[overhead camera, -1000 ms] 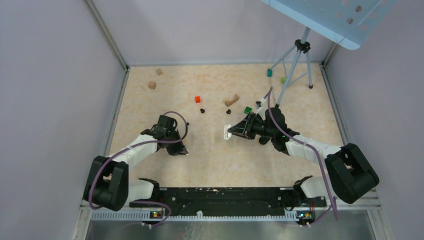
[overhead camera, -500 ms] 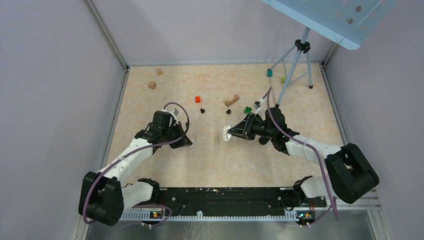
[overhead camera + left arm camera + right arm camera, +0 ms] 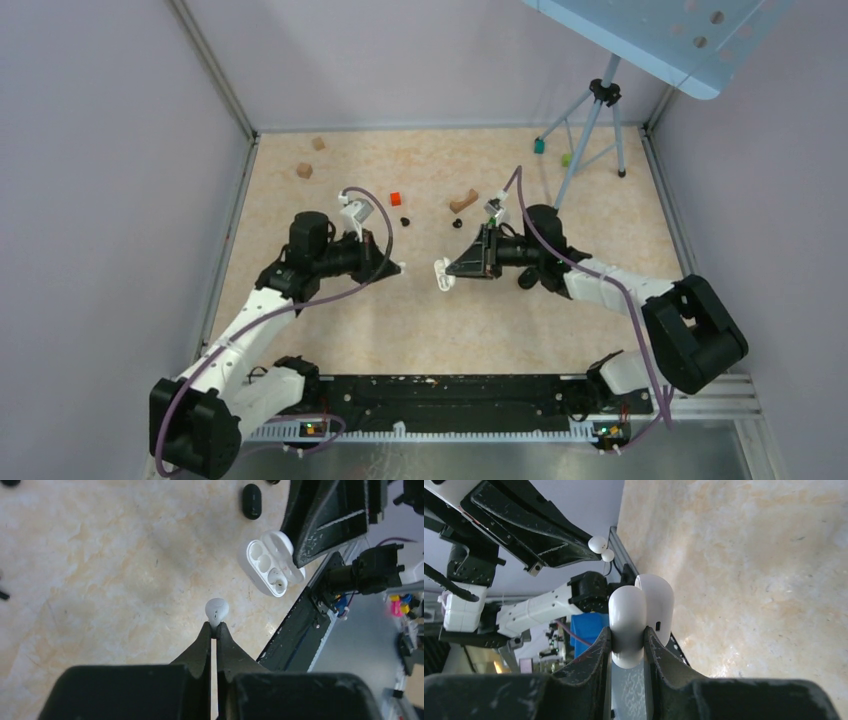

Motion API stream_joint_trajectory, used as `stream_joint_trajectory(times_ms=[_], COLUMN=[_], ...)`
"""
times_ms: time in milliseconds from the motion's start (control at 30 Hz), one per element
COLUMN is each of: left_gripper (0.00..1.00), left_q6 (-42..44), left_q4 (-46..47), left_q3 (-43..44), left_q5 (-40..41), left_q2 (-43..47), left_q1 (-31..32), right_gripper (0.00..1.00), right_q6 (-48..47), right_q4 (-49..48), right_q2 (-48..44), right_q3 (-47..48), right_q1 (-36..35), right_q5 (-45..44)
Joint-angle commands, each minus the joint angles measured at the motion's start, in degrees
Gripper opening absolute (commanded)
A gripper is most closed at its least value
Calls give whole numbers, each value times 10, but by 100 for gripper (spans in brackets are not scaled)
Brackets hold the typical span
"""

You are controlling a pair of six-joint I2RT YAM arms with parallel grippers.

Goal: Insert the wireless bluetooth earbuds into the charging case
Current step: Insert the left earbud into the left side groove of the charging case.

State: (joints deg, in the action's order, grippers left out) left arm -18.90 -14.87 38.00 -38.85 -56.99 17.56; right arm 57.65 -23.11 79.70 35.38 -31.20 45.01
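My left gripper [image 3: 216, 628] is shut on a white earbud [image 3: 217, 611], pinching its stem so the round head sticks out past the fingertips. It hangs above the table [image 3: 330, 200], just left of the case. The white charging case [image 3: 270, 565] is open, sockets facing the earbud, and one socket seems to hold something white. My right gripper [image 3: 628, 640] is shut on the case [image 3: 644, 610], gripping its rounded shell. In the top view the earbud [image 3: 399, 267] and the case [image 3: 441, 275] are a short gap apart at mid-table, between the left gripper [image 3: 393, 268] and the right gripper [image 3: 455, 270].
Two small black pieces [image 3: 404, 221] [image 3: 457, 224], a red block [image 3: 395, 198], a wooden piece [image 3: 463, 201] and a green block [image 3: 492, 207] lie behind the grippers. Brown cubes [image 3: 304, 170] sit at the back left. A tripod [image 3: 590, 130] stands at the back right.
The left gripper has closed on the earbud and carried it up and rightward from the table toward the case. The right gripper has shifted the case slightly left.
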Motion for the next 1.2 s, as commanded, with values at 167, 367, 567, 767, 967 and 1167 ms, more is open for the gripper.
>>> stream_joint_trajectory(times_ms=[167,367,567,767,967,1167], left_gripper=[0,0,0,0,0,0], left_q6=[182,378,520,653,701,751], left_q4=[120,180,105,9,-31,-110], left_q3=[22,-5,39,73,77,101], left_q5=[-89,-166,-233,-229,-206,-178], left_q2=[57,85,46,32,47,40], left_q1=[23,39,58,80,106,132], right_gripper=[0,0,0,0,0,0], right_q6=[-46,-26,13,33,44,3], right_q4=[105,97,54,42,56,148], right_q2=[29,25,21,16,19,34], right_q3=[77,66,52,41,47,91], right_q1=[-9,-14,-23,-30,-30,-30], right_q5=[118,145,167,188,195,193])
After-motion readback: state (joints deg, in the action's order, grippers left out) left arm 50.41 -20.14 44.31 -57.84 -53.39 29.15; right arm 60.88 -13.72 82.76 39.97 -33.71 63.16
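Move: The open charging case, pinched in the right fingers, lies about 10 cm to the right of the left hand, 1 cm back and 1 cm lower; the left hand already holds the left earbud. One black knob lies on the table some 19 cm ahead of the left hand, 1 cm right and 15 below; another is 19 ahead, 13 right and equally low. From the right hand, the left earbud is about 10 cm left, level in depth and height. Keeping its pinch on the left earbud, the left hand arcs up about 8 cm and sinks back 2, while going some 5 cm right and 5 cm back towards the case, and it rolls roughly 80 degrees clockwise, seen along its fingers, until they point right and slightly down. The right hand keeps hold of the open case and draws it about 6 cm back towards the robot, rising slightly and turning nearly 20 degrees counter-clockwise with a small roll. ##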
